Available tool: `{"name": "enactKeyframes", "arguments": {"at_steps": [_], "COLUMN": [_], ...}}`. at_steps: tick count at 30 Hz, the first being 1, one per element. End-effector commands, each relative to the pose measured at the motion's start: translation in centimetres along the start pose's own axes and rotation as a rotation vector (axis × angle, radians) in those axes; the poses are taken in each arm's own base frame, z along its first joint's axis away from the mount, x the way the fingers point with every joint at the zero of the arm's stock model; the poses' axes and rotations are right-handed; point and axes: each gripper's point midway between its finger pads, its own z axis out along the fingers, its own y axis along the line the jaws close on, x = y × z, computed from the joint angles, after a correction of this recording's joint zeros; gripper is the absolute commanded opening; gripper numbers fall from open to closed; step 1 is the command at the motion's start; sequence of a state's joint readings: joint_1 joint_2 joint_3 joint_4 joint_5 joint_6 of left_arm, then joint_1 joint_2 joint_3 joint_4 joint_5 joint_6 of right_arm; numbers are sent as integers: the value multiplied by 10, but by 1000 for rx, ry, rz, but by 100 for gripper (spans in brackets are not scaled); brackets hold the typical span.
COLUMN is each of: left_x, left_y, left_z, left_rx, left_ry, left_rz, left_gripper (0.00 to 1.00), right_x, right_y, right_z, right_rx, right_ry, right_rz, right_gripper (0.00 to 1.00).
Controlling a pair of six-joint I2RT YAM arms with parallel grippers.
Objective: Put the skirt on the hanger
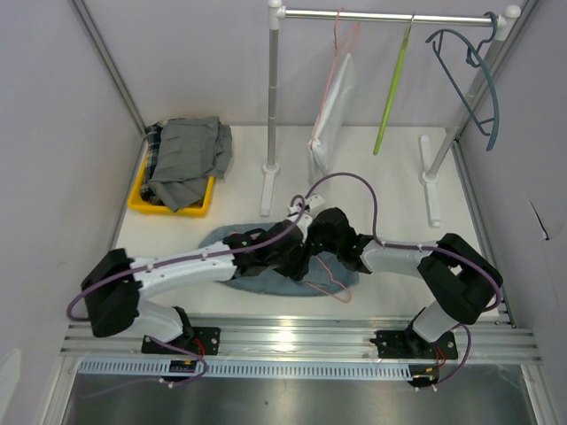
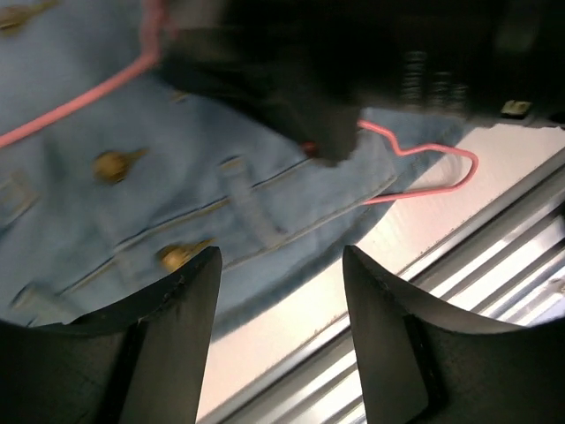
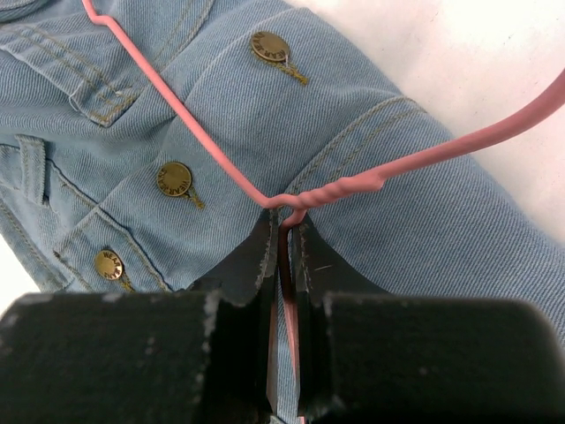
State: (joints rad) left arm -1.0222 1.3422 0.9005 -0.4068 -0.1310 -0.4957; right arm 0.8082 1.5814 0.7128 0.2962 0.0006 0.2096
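Observation:
A light-blue denim skirt (image 1: 266,282) with brass buttons lies flat on the white table near the front edge. A thin pink wire hanger (image 3: 353,185) rests on top of the skirt (image 3: 221,115), one shoulder end reaching past the hem toward the rail. My right gripper (image 3: 284,221) is shut on the hanger's wire just below the twisted neck. My left gripper (image 2: 281,265) hovers open over the skirt's (image 2: 132,203) near edge and holds nothing. Seen from above, both grippers meet over the skirt: left gripper (image 1: 292,261), right gripper (image 1: 317,246).
At the back left, a yellow bin (image 1: 140,197) holds grey clothes. A garment rack (image 1: 390,15) at the back carries a white garment (image 1: 332,115), a green hanger (image 1: 392,88) and a teal hanger (image 1: 474,80). An aluminium rail (image 1: 292,336) runs along the near edge.

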Motion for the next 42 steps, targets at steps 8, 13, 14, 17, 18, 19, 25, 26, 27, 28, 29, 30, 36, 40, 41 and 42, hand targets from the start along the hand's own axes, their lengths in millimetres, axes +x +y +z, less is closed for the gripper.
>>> {"name": "enactKeyframes", "arguments": {"at_steps": [8,13,14,17,18,19,25,26,27,28,29,30,36,40,41,42], "left_x": [-4,9,11,23,17,18,21,24,20,19,20,14,4,7,9,8], "left_y": [-66,-78,-79,-82,-89,-92,-118,-122,-123,-125,-124,-122,-107,-89,-83,-81], "left_z": [47,64,66,66,61,58,34,31,28,27,29,31,50,66,67,65], "left_rx": [87,88,93,106,127,135,247,261,253,249,236,205,36,-103,-136,-152], "left_ry": [-55,-47,-47,-63,-101,-113,-228,-233,-258,-265,-264,-280,-328,-312,-309,-319], "left_rz": [311,357,355,361,356,359,396,412,409,414,418,417,420,434,438,434], "left_gripper": [66,67,66,66,66,66,66,66,66,67,67,67,66,64,62,61], "right_x": [18,20,20,22,22,23,21,21,21,22,22,22,24,23,21,22], "right_y": [-7,-9,-8,-10,-9,-10,-11,-11,-12,-12,-12,-12,-12,-11,-10,-10], "right_z": [0,1,2,4,5,5,7,7,7,7,8,8,8,8,7,7], "right_rx": [-11,-18,-24,-32,-42,-41,-45,-45,-43,-47,-46,-46,-54,-60,-63,-64], "right_ry": [92,92,92,99,101,102,104,104,105,109,107,107,111,111,107,109], "right_rz": [-11,11,16,29,33,38,43,44,48,51,53,55,71,75,76,75], "right_gripper": [0,0,0,0,0,0,0,0,0,0,0,0,0,0,0,0]}}
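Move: The right end of the skirt's waistband lies about 9 cm to the left hand's right, 4 cm back and 6 cm below. The hanger's right tip is beyond, some 12 cm right and 7 cm back at the same depth, and the hanger's hook neck, in the right gripper, about 8 cm ahead, 1 cm right and 5 cm lower. From the right hand that waistband end is about 12 cm back, 8 cm right and 3 cm below. With its fingers still open, the left hand comes down to the skirt's waistband so that a fold stands between the pads, not yet pinched: first some 6 cm down, then right and back towards the hanger's right tip, easing forward about 2 cm last, the fingers swinging up some 25 degrees to point more forward. The right hand keeps its pinch on the hanger neck, sinking about 2.5 cm. ##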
